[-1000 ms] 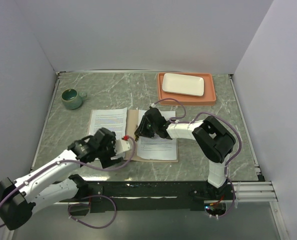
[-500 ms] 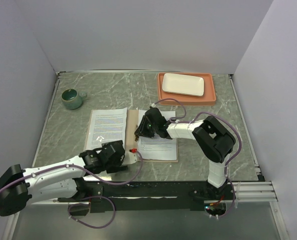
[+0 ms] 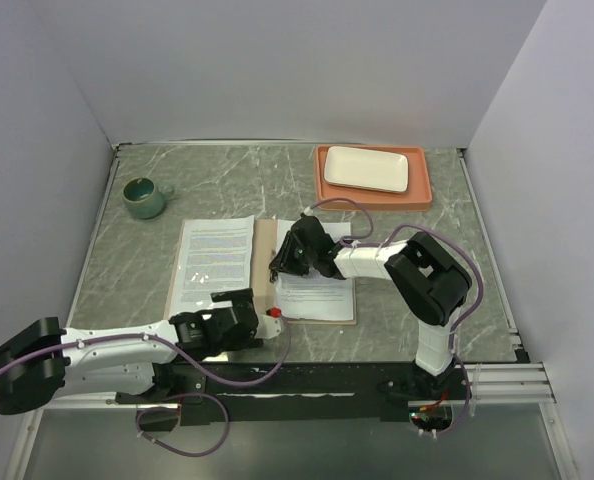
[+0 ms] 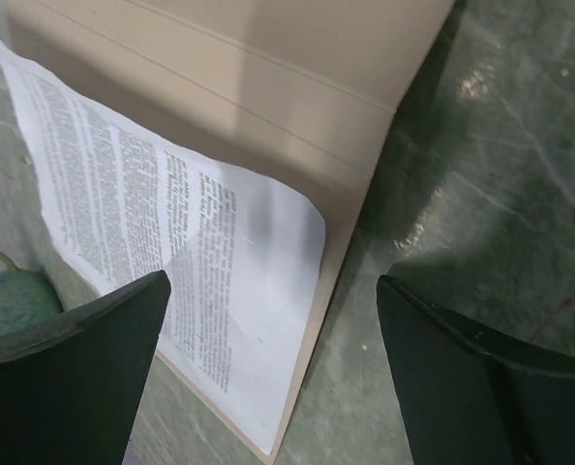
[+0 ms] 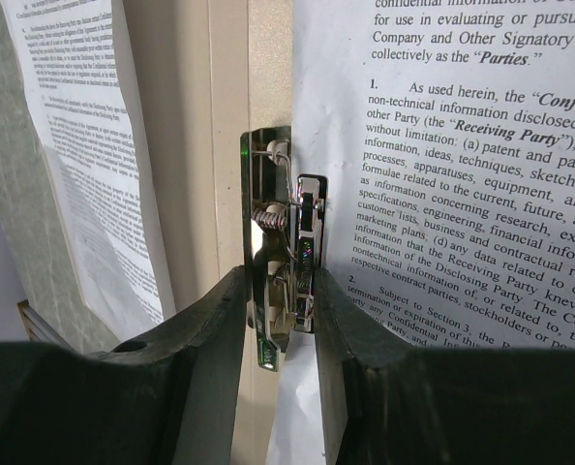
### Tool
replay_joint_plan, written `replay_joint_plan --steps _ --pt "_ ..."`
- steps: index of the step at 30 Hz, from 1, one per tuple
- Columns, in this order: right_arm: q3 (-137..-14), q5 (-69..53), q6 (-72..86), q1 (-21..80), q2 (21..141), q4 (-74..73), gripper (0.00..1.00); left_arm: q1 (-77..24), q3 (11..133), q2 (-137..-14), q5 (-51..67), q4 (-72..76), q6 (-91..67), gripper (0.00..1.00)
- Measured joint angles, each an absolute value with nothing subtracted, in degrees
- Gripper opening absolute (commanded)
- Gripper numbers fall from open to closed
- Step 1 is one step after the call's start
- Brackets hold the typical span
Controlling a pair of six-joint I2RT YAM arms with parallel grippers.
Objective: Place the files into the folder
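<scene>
The tan folder (image 3: 265,262) lies open on the table, with one of the files (image 3: 215,260) on its left half and another (image 3: 317,290) on its right half. My right gripper (image 3: 280,265) sits low over the spine, shut on a shiny metal spring clip (image 5: 283,247) between the two printed sheets (image 5: 442,145). My left gripper (image 3: 239,303) hovers at the folder's near edge, open and holding nothing. In the left wrist view its fingers (image 4: 84,378) flank the near corner of the left sheet (image 4: 171,252) and the folder (image 4: 287,107).
A green cup (image 3: 143,196) stands at the back left. A salmon-orange tray (image 3: 423,190) holding a white plate (image 3: 367,168) sits at the back right. Grey walls close in the table on three sides.
My left arm has dropped low and swung towards the near edge, ending at the folder's front edge. The right gripper has stayed on the clip.
</scene>
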State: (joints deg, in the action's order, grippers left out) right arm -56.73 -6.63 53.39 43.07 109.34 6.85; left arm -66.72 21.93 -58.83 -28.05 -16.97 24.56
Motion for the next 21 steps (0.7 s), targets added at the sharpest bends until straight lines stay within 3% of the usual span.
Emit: replay_joint_plan --steps 12,19,21 --pt "-56.2 -7.4 54.2 42.7 109.3 7.7 0.00 -71.8 15.6 -61.9 -39.3 -0.6 29.5 0.99" --pt "-56.1 -7.9 54.3 42.5 109.3 8.0 0.00 -74.2 15.4 -66.2 -41.0 0.9 28.2 0.32" --pt "-56.1 -7.9 54.4 42.5 109.3 8.1 0.00 -74.8 15.2 -67.2 -40.6 -0.3 27.6 0.26"
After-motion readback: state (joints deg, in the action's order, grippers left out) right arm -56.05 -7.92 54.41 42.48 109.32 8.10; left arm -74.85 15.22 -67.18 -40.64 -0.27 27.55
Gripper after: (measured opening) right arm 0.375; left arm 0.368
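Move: The left hand, wide open, is just above the folder's near edge. The left file's near right corner, which lies on that edge, is about 1 cm ahead of it, 3 cm to its right and 3 cm below. That file's middle is some 12 cm ahead and 6 cm left, the metal clip 12 cm ahead and 8 cm right. From the right hand, still on the clip, the corner lies about 11 cm back and 6 cm left, barely lower. The left hand, wide open, first eases about 1.5 cm forward and 1 cm to the right over the folder's near edge, while the wrist tilts the fingertips up by some 15 degrees. Then it sinks about 2 cm and draws back about 1 cm as the fingers close to about a third open around the edge by the left file's near right corner; whether they already grip it can't be seen. ##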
